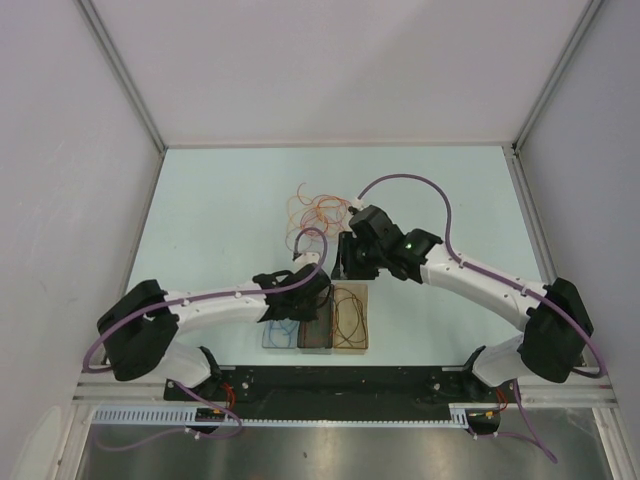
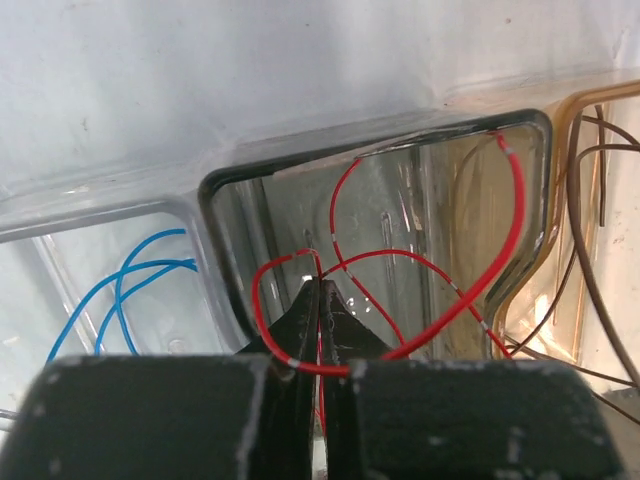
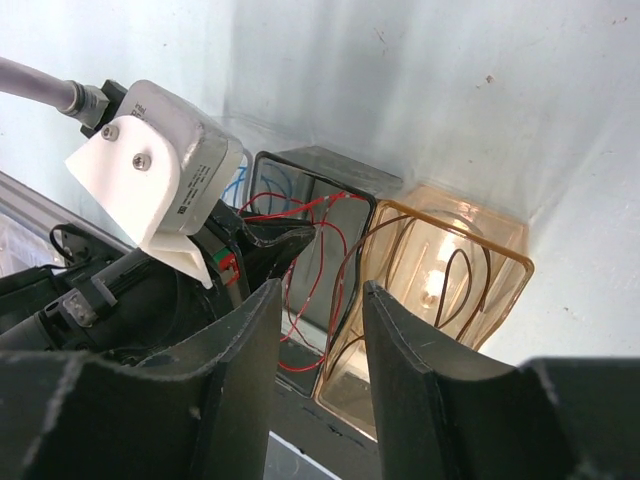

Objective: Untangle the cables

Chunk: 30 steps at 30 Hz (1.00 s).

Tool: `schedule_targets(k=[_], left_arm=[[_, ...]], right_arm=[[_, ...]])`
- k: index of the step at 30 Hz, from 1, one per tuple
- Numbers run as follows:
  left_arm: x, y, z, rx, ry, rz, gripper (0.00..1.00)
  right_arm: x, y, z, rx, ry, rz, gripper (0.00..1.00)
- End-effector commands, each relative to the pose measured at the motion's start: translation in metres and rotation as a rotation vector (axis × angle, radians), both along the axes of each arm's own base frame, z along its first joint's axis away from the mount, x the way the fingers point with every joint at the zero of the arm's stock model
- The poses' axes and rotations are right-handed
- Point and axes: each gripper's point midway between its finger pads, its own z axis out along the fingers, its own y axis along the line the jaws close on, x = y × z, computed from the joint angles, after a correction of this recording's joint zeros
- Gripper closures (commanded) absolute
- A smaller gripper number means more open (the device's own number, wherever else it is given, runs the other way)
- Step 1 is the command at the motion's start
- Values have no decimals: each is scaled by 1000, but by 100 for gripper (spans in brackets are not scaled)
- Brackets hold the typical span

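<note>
A loose tangle of red and orange cables (image 1: 318, 212) lies on the table beyond both grippers. My left gripper (image 2: 322, 292) is shut on a red cable (image 2: 519, 205), pinched between its tips, and the cable loops down into the dark grey bin (image 2: 215, 215). A blue cable (image 2: 160, 238) lies in the clear bin (image 2: 60, 225), and a dark brown cable (image 2: 590, 200) lies in the amber bin (image 2: 560, 115). My right gripper (image 3: 322, 300) hangs open above the dark and amber bins (image 3: 500, 250), with nothing between its fingers (image 3: 400, 340). It sits just right of the left gripper (image 3: 270, 245).
The three bins (image 1: 350, 318) stand side by side at the near centre, close to the black base rail (image 1: 330, 385). Both arms crowd over them, with thick purple arm cables (image 1: 420, 180) arching above. White walls enclose the table.
</note>
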Motion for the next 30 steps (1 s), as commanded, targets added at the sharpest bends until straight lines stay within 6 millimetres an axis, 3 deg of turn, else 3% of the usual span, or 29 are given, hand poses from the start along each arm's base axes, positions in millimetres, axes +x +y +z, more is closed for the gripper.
schedule_targets(k=[1,4,10,21,30], left_arm=[[4,-16,17,-37,-6,-16,90],[3,-21,29,-55,-14,-30,73],[2,-16,48,-39,-24,-28,63],[-7,-8,67,-60,-26,-15,59],[-11,-3,60,-56,-15,-16,57]], right_arm=[[7,10,13,30,-48,20,58],[8,10,14,29,-53,16,57],[10,12,16,40,-57,19,57],[17,23,21,98,-62,26,58],[14,45,9,141,-22,77,59]])
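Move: Down at the far half of the grey bin, the left hand still has the red cable pinched in shut fingers; that bin's middle is about 3 cm back, 1 cm right and 2 cm below. The clear bin with the blue cable lies about 3 cm back and 7 cm left of the hand, the tan bin with the brown cable 3 cm back and 9 cm right. From the empty right hand, the grey bin is some 7 cm back, 6 cm left and 14 cm down. Letting go of the red cable, the left hand opens its fingers to a bit under half and draws almost straight up, about 5 cm, out of the grey bin, with a slight sway right and back as it rises and no real wrist turn. The right hand waits half open and touches nothing, then eases about 2.5 cm to its left, slightly forward, at the same height. ##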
